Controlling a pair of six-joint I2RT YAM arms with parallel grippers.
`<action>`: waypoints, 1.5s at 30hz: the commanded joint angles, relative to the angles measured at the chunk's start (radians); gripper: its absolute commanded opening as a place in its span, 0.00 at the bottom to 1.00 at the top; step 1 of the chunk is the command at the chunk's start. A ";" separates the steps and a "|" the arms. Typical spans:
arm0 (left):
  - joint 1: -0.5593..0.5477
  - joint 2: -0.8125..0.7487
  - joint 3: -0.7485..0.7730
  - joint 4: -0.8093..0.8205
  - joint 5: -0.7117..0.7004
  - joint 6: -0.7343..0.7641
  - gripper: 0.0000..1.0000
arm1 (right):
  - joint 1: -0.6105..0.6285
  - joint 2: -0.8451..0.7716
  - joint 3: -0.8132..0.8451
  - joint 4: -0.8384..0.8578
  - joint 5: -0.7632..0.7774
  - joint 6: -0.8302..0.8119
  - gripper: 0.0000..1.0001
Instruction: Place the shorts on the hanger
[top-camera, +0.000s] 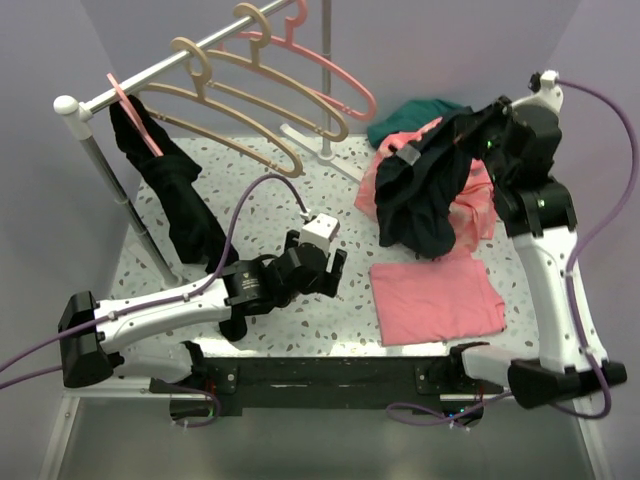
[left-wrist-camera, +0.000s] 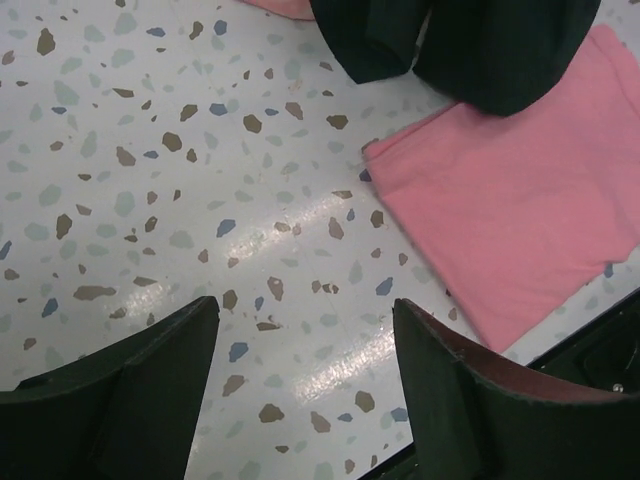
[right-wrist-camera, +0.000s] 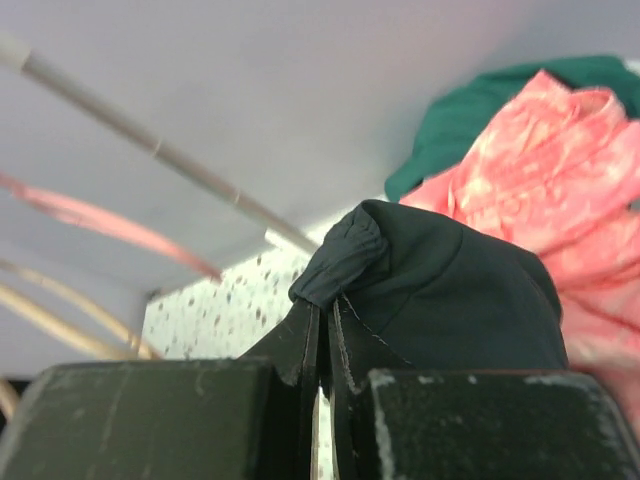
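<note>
The dark navy shorts (top-camera: 425, 195) hang in the air over the right side of the table, with my right gripper (top-camera: 450, 135) shut on their gathered waistband. The right wrist view shows the fabric bunched between the closed tips of the right gripper (right-wrist-camera: 325, 330), the shorts (right-wrist-camera: 440, 290) draping away to the right. Two tan hangers (top-camera: 262, 130) (top-camera: 300, 90) hang on the rail at the back left, apart from the shorts. My left gripper (top-camera: 336, 272) is open and empty low over the table's middle. In its wrist view the left gripper (left-wrist-camera: 305, 310) frames bare speckled tabletop; the shorts' legs (left-wrist-camera: 480, 50) dangle beyond.
A folded pink cloth (top-camera: 435, 300) lies at the front right. A crumpled pink garment (top-camera: 475, 200) and a teal cloth (top-camera: 415, 115) sit behind the shorts. The rail (top-camera: 180, 55) also carries a pink hanger (top-camera: 340, 80) and a long black garment (top-camera: 170, 190).
</note>
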 joint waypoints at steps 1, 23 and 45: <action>0.008 0.004 0.022 0.140 -0.016 -0.047 0.72 | 0.004 -0.173 -0.208 0.020 -0.144 0.039 0.00; -0.156 0.366 -0.013 0.823 -0.301 -0.196 0.70 | 0.003 -0.207 -0.076 -0.111 -0.265 0.057 0.00; -0.081 0.567 0.122 0.819 -0.205 -0.370 0.52 | 0.003 -0.184 -0.012 -0.121 -0.313 0.067 0.00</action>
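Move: The dark shorts hang from the right hand, their middle roughly 8 cm back, 6 cm left and 17 cm below it. From the empty left hand that middle is about 20 cm right, 10 cm ahead and 10 cm up. The pink cloth lies level with the left hand, some 23 cm right and 18 cm below. The coral pile is about 33 cm ahead, 26 cm right and 15 cm below the left hand. Rightwards, about 16 cm in all, the left hand goes to the loose waistband end of the dark shorts. It draws slightly back partway, then reaches forward and finally sinks to end about 4 cm lower, rolling some 30 degrees left side down; its fingers narrow but stay half open around the fabric. The right hand keeps its pinch, pulls back 8 cm and a little left, dips then rises again, and turns counter-clockwise. ##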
